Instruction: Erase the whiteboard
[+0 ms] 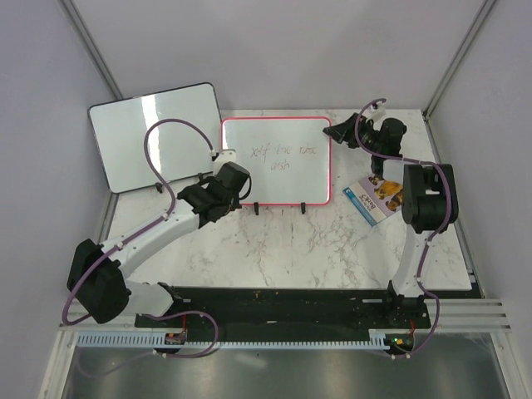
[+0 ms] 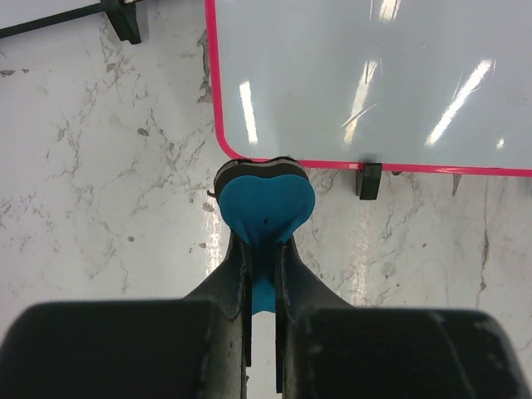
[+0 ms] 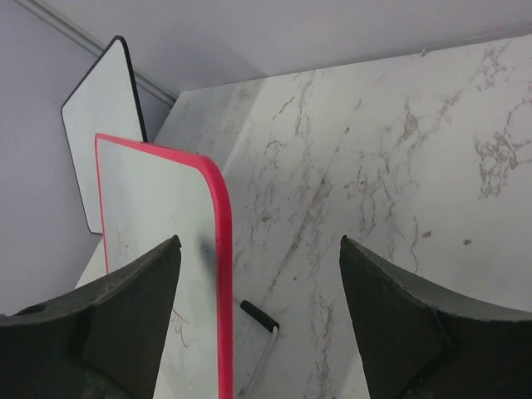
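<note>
The whiteboard (image 1: 277,162), white with a pink-red frame and faint grey handwriting, stands at the middle back of the marble table. My left gripper (image 1: 214,206) is by its lower left corner. In the left wrist view this gripper (image 2: 263,245) is shut on a blue heart-shaped eraser (image 2: 266,199) with a dark pad, just short of the board's pink corner (image 2: 229,145). My right gripper (image 1: 342,131) is at the board's upper right corner. Its jaws (image 3: 259,241) are open, with the pink edge (image 3: 221,274) between them, close to the left finger (image 3: 125,307).
A black-framed white board (image 1: 154,137) leans against the wall at the back left. A printed packet (image 1: 378,198) lies to the right of the whiteboard, under the right arm. The whiteboard's black feet (image 2: 368,179) and wire stand (image 3: 259,317) rest on the table.
</note>
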`<state>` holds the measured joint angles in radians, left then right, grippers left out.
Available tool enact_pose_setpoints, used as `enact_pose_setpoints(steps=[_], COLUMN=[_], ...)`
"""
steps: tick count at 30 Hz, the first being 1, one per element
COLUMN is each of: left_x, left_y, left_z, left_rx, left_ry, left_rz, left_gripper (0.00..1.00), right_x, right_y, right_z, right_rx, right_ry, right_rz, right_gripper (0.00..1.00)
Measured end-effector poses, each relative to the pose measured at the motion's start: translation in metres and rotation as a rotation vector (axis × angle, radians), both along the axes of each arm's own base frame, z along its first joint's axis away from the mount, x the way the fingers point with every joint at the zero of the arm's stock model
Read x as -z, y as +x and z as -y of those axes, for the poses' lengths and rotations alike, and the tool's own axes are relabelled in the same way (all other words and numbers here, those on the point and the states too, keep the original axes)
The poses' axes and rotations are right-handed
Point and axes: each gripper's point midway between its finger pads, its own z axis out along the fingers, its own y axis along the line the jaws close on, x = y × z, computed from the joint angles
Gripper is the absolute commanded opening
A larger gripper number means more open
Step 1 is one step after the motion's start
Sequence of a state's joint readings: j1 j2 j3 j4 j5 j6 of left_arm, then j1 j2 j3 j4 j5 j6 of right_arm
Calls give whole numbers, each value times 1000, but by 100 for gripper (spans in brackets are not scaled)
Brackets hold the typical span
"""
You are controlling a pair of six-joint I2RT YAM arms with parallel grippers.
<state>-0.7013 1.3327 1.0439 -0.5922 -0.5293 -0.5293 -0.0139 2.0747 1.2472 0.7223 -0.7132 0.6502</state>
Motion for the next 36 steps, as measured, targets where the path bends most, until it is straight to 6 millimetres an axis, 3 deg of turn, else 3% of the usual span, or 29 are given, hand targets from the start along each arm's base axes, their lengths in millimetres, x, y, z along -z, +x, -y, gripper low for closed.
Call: enact_pose_setpoints(steps=[9,11,15,23,36], left_x=[8,9,9,7,-2], left_y=[3,5,7,13,39], left_z=[2,2,0,-1,8], left_rx=[3,0,-7,-15,-9], left_ry=[-6,-20,-25,-55,-76], left_rz=[-24,-22,-25,-16,17], left_gripper=[2,2,2,2,2], right_x=[-21,-23,-16,-13,-6], right_y=[22,24,20,14,-8], right_z=[-30,-36,-46,-47,-38], right_rx=[-84,-103,-137,-179,-212], right_ry=[10,8,8,11,-100], right_rz=[75,81,65,64,120], right_gripper=[64,48,44,23,0])
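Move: The whiteboard's upper right corner is about 2 cm ahead of and 4 cm left of the open right hand, level in height; the magazine lies some 16 cm back, 10 cm right and 13 cm below that hand. From the left hand, already holding the blue eraser, the writing is about 14 cm ahead and 13 cm right, near its height; the board's lower left corner is 2 cm ahead, 3 cm left, 6 cm below. Leftward and a little forward and up, the right hand goes about 5 cm to the whiteboard's upper right corner, closing its fingers from wide to roughly half and pinching the edge, then draws back about 3 cm, having turned some 10 degrees counter-clockwise. The left hand keeps its grip on the eraser, dips about a centimetre, then edges forward about 4 cm over the board's lower left part, rising again. ##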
